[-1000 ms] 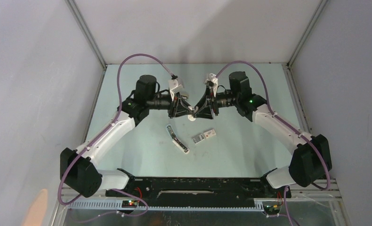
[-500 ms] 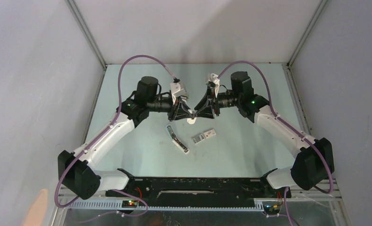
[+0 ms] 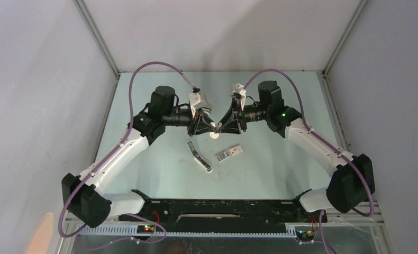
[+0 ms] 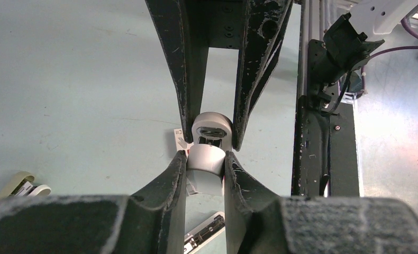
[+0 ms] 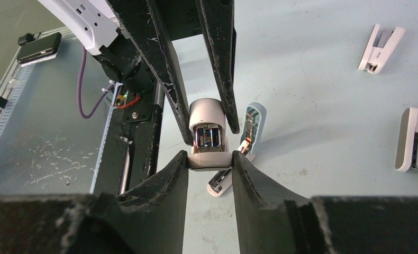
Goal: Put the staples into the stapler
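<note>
Both grippers meet above the table's middle, each clamped on one end of a small white stub (image 3: 214, 134) with shiny metal inside. My left gripper (image 4: 207, 159) pinches the stub's rounded end (image 4: 205, 165). My right gripper (image 5: 210, 159) is shut on its flat base (image 5: 209, 160). Below them the stapler (image 3: 199, 156), slim and pale, lies open on the table, also visible in the right wrist view (image 5: 253, 121). The staples (image 3: 229, 153), a small white box, lie just right of it, partly hidden behind the stub in the left wrist view (image 4: 179, 138).
Two stubby wedge-shaped staplers (image 5: 380, 41) (image 5: 414, 140) lie on the far side of the table; one beige one (image 4: 21, 182) shows at the left wrist view's edge. The black base rail (image 3: 217, 209) runs along the near edge.
My right gripper's fingers have narrowed onto the stub's base. Both grippers have stayed about as far apart as before; the left arm's elbow has shifted a little left.
</note>
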### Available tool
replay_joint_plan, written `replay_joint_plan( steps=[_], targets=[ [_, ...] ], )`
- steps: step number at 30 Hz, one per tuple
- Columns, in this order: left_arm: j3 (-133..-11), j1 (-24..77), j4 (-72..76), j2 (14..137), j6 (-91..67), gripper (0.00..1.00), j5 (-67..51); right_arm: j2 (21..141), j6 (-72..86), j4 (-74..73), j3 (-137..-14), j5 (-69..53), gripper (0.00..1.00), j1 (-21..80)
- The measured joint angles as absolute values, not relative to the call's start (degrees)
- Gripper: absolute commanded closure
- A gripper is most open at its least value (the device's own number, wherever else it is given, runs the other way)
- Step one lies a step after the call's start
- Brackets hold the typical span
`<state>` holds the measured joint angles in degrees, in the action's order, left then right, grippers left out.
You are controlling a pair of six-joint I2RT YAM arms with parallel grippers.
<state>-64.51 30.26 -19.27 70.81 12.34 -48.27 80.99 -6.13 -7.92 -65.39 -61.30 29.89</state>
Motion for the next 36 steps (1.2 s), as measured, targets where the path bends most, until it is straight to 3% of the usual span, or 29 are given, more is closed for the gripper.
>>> replay_joint_plan(
  steps=[6,15,36],
  targets=[
    [-64.47,30.26,-18.96,70.74,12.03,1.0,-48.51,81.01,-5.56,-7.55,-65.39,-61.63,1.0,29.82],
    [-57.12,29.02,-5.23,66.19,4.32,1.0,-48.69,80.64,-2.55,-4.4,-65.28,-64.82,1.0,27.75],
    [-32.53,28.51,44.05,54.83,-33.5,1.0,-35.31,64.2,21.8,30.0,-45.12,-58.94,1.0,20.88]
  ],
)
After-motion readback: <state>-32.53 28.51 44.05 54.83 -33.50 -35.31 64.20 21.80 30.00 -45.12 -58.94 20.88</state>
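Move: Between the two hands is the white stapler, each already pinching one of its arms with the fingertips some 2 cm apart. Its middle hangs about 2 cm below both hand points and 1 cm back, 1 cm right of the left hand and 1 cm left of the right. From the left hand, roughly 26 cm below, the open staple box lies 3 cm ahead and 3 cm right, the opened blue stapler 3 cm ahead and 7 cm left. Lifting together while drawing apart, both hands rise about 6 cm with the white stapler between them, the right also going some 5 cm to its right and the left about 2 cm to its left. The left wrist tips its fingertips up through nearly 40 degrees, the right's by around 15, and both swing slightly forward; each keeps its pinch on its own arm. Near the end the hands sink back a little. ##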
